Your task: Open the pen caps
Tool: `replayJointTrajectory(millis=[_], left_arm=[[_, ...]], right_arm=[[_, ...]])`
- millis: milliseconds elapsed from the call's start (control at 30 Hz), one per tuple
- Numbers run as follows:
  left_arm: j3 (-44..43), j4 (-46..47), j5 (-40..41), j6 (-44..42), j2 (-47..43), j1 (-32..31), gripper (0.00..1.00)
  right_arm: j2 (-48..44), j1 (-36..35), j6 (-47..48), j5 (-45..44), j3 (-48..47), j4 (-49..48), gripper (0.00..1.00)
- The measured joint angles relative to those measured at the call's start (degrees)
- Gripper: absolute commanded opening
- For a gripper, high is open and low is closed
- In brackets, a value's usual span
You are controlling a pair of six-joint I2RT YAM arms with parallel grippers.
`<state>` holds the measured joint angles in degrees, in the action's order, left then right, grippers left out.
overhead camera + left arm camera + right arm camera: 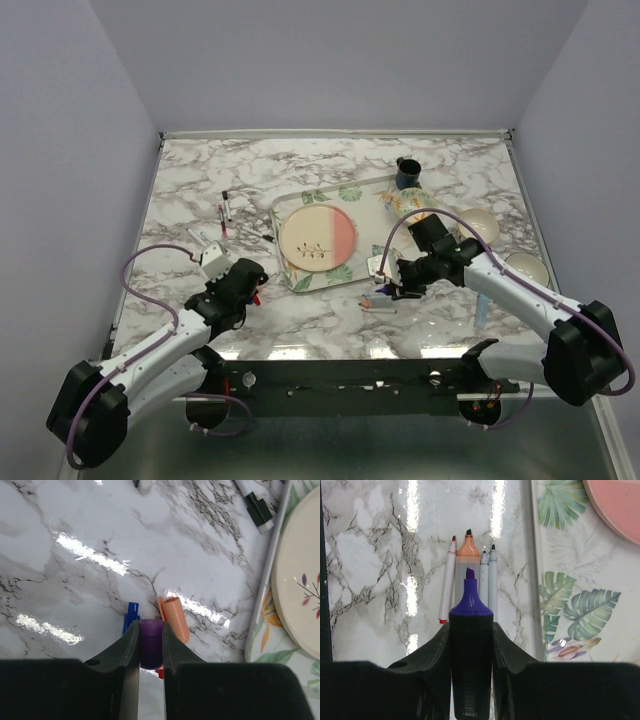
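My left gripper (150, 628) is shut on a purple pen cap (150, 647), held just above the marble table. Under it lie a blue cap (131, 616), an orange cap (175, 617) and a bit of a red cap (160, 671). My right gripper (471, 628) is shut on an uncapped purple highlighter (471, 600), tip pointing away. Below it several uncapped pens lie side by side: a red-tipped marker (447, 582), an orange highlighter (467, 550) and two thin markers (488, 577). In the top view the left gripper (255, 290) and the right gripper (385, 280) hang apart.
A leaf-patterned tray (290, 205) holds a pink-and-cream plate (318, 240) in the middle of the table. More pens (225, 212) lie left of the tray, one with a black cap (257, 507). A dark cup (407, 172) and two bowls (480, 225) stand at the right.
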<state>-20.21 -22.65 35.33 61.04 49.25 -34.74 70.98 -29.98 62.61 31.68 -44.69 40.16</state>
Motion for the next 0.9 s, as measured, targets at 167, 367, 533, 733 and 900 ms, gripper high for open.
replayJointTrajectory(millis=[167,367,533,733,900], left_arm=[[-0.37,2.43,-0.11,-0.70,4.02,3.32,0.14],[-1.64,4.94,-0.48,-1.92,6.54,4.76,0.29],[-1.64,5.88,-0.96,-2.67,6.60,5.44,0.34],[-1.64,6.32,-1.51,-2.99,6.43,6.08,0.43],[-1.64,6.32,-1.62,-3.10,5.40,6.40,0.49]], right_arm=[[1.16,0.00,-0.11,0.09,-0.07,0.24,0.06],[3.98,0.00,-0.55,0.17,-0.28,0.33,0.09],[7.96,0.00,-2.45,-0.66,-0.55,0.20,0.16],[11.61,0.00,-5.88,-2.89,-1.55,-0.55,0.22],[12.09,0.00,-7.91,-3.48,-2.49,-1.40,0.28]])
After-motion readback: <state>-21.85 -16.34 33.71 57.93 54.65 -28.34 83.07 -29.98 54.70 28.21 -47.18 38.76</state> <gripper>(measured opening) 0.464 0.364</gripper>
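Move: The left hand, still gripping the purple cap just above the table, has its set-down spot about 3 cm ahead, 1 cm left and 1 cm lower. The orange cap lies 1 cm ahead and 2 cm right, a blue cap level and 2 cm left, a red cap 2 cm back and 2 cm right, all some 2 cm below. From the right hand, the bare strip for the purple marker is about 4 cm ahead, 3 cm left, 7 cm down; the orange marker lies level, 4 cm left, the blue pens 2 cm ahead, 3 cm left. Forward and slightly left, about 2.5 cm, the left hand carries the purple cap to the far side of the cap pile, then nearly stops and opens its fingers, letting go of the cap. Meanwhile the right hand keeps its grip on the uncapped purple marker and sinks about 4 cm towards the row of open pens, tilting and turning some 15 degrees in all, partly clockwise. ##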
